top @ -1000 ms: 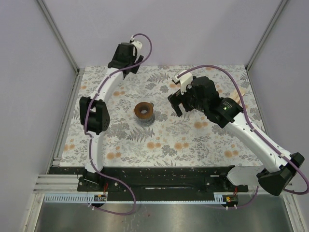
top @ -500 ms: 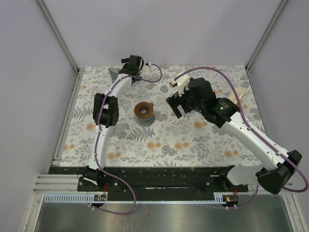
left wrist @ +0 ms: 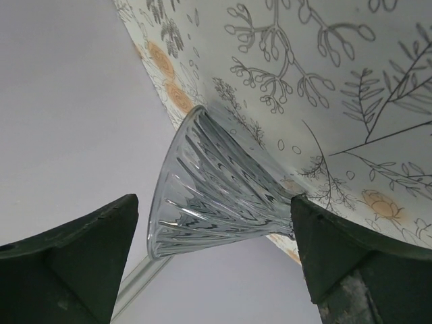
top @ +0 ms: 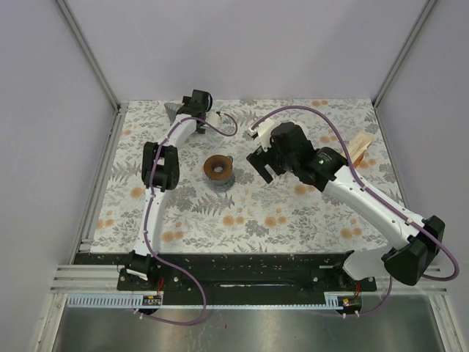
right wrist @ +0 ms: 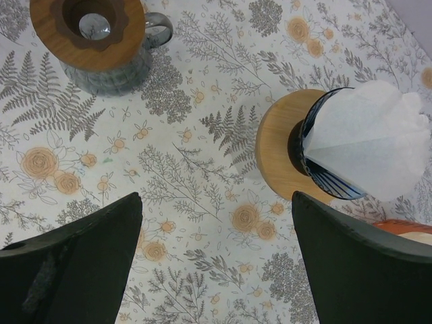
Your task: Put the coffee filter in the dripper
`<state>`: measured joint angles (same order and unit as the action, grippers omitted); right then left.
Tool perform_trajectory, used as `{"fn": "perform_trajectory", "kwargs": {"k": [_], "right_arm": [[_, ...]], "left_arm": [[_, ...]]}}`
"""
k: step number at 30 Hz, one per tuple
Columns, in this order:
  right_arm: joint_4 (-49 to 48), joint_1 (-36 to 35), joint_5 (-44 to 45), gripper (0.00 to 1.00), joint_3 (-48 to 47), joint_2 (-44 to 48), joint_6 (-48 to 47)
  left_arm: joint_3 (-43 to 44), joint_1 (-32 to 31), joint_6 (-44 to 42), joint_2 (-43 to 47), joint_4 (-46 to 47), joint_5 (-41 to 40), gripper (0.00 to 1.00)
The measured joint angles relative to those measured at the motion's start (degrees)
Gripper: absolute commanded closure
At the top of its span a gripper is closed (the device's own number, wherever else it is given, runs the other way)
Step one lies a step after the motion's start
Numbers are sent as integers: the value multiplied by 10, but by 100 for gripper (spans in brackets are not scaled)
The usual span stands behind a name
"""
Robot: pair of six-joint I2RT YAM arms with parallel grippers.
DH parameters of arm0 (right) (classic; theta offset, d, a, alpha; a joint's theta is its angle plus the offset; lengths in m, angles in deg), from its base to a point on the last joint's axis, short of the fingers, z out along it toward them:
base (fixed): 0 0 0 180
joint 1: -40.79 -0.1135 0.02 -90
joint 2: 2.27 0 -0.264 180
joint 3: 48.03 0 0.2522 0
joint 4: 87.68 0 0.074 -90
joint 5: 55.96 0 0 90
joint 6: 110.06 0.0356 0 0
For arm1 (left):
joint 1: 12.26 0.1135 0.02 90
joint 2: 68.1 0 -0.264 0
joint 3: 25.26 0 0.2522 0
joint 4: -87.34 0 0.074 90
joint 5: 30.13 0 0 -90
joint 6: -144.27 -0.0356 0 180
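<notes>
The dripper (left wrist: 209,196), a clear ribbed glass cone, stands at the table's back left corner (top: 174,111). My left gripper (left wrist: 214,202) is open right in front of it, one dark finger on each side and not touching the glass; from above the left gripper (top: 185,108) sits beside the cone. The white paper coffee filter (right wrist: 368,145) rests in a blue-striped holder on a round wooden base (right wrist: 280,158). My right gripper (right wrist: 217,196) hangs open over bare cloth to the filter's left, holding nothing. From above, the right gripper (top: 259,161) and arm hide the filter.
A grey mug with a wooden ring lid (top: 218,170) stands mid-table, also in the right wrist view (right wrist: 101,37). A pale wooden object (top: 360,149) lies near the right edge. The back wall and the left rail (top: 102,176) close in the dripper's corner.
My left arm has stretched out and its gripper has dropped to the back left corner by the dripper. The right arm has shifted a little to the left, toward the mug.
</notes>
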<state>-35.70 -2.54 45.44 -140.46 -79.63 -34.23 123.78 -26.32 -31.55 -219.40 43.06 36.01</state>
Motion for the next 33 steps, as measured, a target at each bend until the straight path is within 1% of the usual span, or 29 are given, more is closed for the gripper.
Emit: {"fn": "perform_trajectory", "kwargs": {"k": [3, 5, 6, 8, 10, 12, 14, 16, 17, 18, 19, 24, 28, 33], "right_arm": [[10, -3, 7, 0, 0, -13, -4], [15, -6, 14, 1, 0, -18, -7], [16, -7, 15, 1, 0, -18, -8], [17, -10, 16, 1, 0, -18, -10], [17, -13, 17, 0, 0, -18, -12], [17, -15, 17, 1, 0, -18, -13], [17, -17, 18, 1, 0, -18, -15], [17, -18, 23, 1, 0, -18, -16], [18, -19, 26, 1, 0, -18, -16], [18, -19, 27, 1, 0, -18, -16], [19, -20, 27, 0, 0, -18, -17], [20, -24, 28, 1, 0, -18, -18], [20, -25, 28, 1, 0, -14, -19], [19, -25, 30, 1, 0, 2, -19]], "left_arm": [[0, 5, -5, -2, -9, -1, 5], [0, 8, -7, -3, -17, -1, 12], [0, 9, -8, -3, -21, -2, 17], [0, 9, -6, -4, -31, -2, 31], [-1, 9, -3, -4, -39, -2, 40], [-4, 9, 2, -4, -40, -2, 47], [-10, 9, 7, -4, -43, -1, 57], [-19, 8, 11, -4, -43, -2, 73], [-25, 8, 13, -4, -42, -2, 79], [-33, 7, 15, -4, -40, -2, 88], [-40, 7, 16, -3, -40, -3, 94], [-78, 7, 16, 15, 1, -22, 100], [-107, 5, 16, 24, 34, -34, 100], [-165, 1, 21, 65, 85, -46, 100]]}}
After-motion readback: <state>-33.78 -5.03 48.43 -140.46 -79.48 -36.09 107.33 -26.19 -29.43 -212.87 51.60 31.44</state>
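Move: The clear ribbed dripper stands upright just beyond my left fingertips, its middle about 2 cm ahead, 3 cm left and 6 cm below my left hand. The carafe with the wooden collar is some 26 cm back and 16 cm to the right. The dark dripper holding the filter is about 15 cm back and 36 cm right. From my right hand the clear dripper lies roughly 37 cm ahead, 32 cm left and well below. I bring my open left hand, still rolled on its side, about 4 cm down, easing it back 2 to 3 cm and slightly left to the near side of the clear dripper. As it sinks I close the fingers nearly shut, pinching the thin glass wall at the rim, then start up by about 2 cm with the grip kept. ##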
